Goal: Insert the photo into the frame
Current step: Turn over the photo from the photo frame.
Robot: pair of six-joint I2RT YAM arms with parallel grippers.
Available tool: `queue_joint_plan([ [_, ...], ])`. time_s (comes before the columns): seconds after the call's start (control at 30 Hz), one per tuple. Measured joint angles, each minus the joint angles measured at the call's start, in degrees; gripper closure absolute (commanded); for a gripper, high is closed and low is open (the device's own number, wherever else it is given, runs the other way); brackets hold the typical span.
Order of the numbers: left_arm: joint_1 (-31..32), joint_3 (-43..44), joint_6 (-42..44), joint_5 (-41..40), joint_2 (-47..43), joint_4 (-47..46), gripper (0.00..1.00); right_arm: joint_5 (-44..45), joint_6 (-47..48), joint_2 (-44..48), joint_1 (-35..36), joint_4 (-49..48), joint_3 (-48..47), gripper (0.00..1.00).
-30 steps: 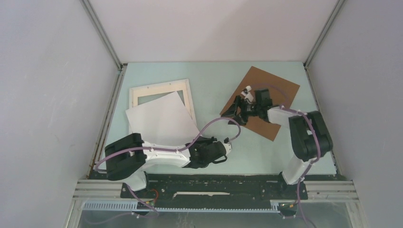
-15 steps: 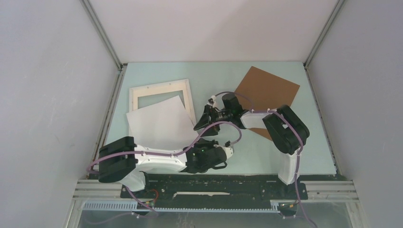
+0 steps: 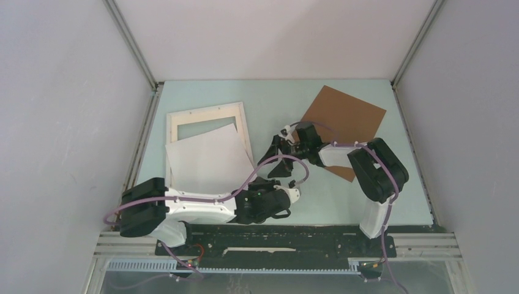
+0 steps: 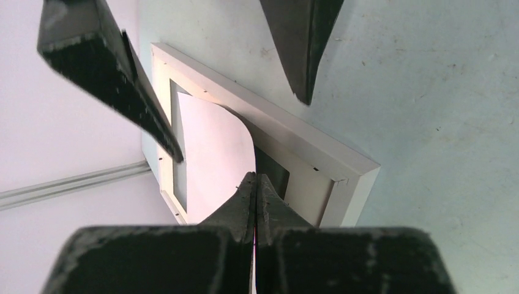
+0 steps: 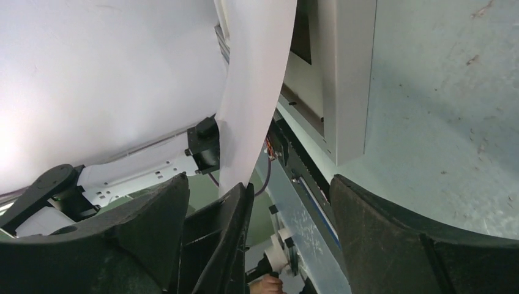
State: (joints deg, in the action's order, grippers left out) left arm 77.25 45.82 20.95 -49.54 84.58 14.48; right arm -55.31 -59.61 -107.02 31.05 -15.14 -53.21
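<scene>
The photo (image 3: 205,162) lies blank white side up, its far edge over the upper part of the white frame (image 3: 208,116) at the table's left. My left gripper (image 3: 257,184) is shut on the photo's near right corner, and the sheet (image 4: 214,147) curves up from its closed fingertips (image 4: 256,184) above the frame (image 4: 318,153). My right gripper (image 3: 273,159) stands open beside that same corner. In the right wrist view the photo (image 5: 257,86) and the left gripper's fingers (image 5: 223,236) sit between my right gripper's (image 5: 257,184) wide jaws, apart from both. The frame (image 5: 349,92) is just beyond.
A brown backing board (image 3: 349,113) lies flat at the back right, partly under the right arm (image 3: 373,168). Grey walls enclose the table on three sides. A metal rail (image 3: 275,236) runs along the near edge by the arm bases.
My right arm swung left off the brown board to the photo's right corner, its jaws now wider. The left arm drew back slightly and the photo stayed over the frame.
</scene>
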Motion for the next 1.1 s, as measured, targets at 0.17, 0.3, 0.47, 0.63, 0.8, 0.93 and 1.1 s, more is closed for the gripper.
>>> queue_joint_plan([
  [0.17,0.00,0.00,0.04,-0.46,-1.14,0.00,1.00,1.33,-0.22,3.02,0.44,2.97,0.13,0.11],
  [0.3,0.00,0.00,0.04,-0.42,-1.14,0.26,1.00,1.95,-5.14,3.08,4.81,0.57,0.13,0.17],
  [0.47,0.00,0.00,0.04,-0.31,-1.51,0.50,1.00,2.93,-11.39,1.31,8.41,-4.61,0.13,0.24],
  [0.63,0.00,0.00,0.02,0.31,-2.91,1.09,0.99,3.85,-14.62,-1.42,8.76,-7.65,0.11,0.41],
  [0.8,0.04,0.00,-0.15,0.90,-3.96,1.29,0.89,3.78,-17.22,-4.35,8.79,-10.51,-0.37,0.62],
  [0.93,0.09,0.00,-0.63,1.90,-4.79,1.38,0.63,3.54,-19.04,-5.70,8.79,-12.90,-0.96,0.89],
  [1.1,0.15,-0.04,-2.62,4.00,-6.29,3.08,0.13,3.58,-19.17,-6.43,8.66,-14.67,-1.64,1.00],
])
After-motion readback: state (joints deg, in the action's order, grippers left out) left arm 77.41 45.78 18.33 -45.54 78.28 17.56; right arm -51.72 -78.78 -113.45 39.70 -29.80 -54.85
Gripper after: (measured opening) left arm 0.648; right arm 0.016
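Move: The photo's raised edge, where the right fingers will shut, is some 6 cm to the right hand's left, 2 cm back and about level. The frame's middle is roughly 18 cm left, 4 cm ahead and 9 cm below that hand, and its near right corner 8 cm back, 1 cm left and as far below. The brown board lies 23 cm right and 11 cm ahead. From the left hand, already pinching the photo, that raised edge is about 3 cm ahead and 4 cm left. Leftward and back, arching up about 2 cm, the open right hand goes to the photo's raised edge; it then sinks, eases slightly forward while rolling about 10 degrees, and shuts its fingers to pinch the edge beside the left hand. The left hand, rising a little under 2 cm with its hold kept, opens near the end to let go. ##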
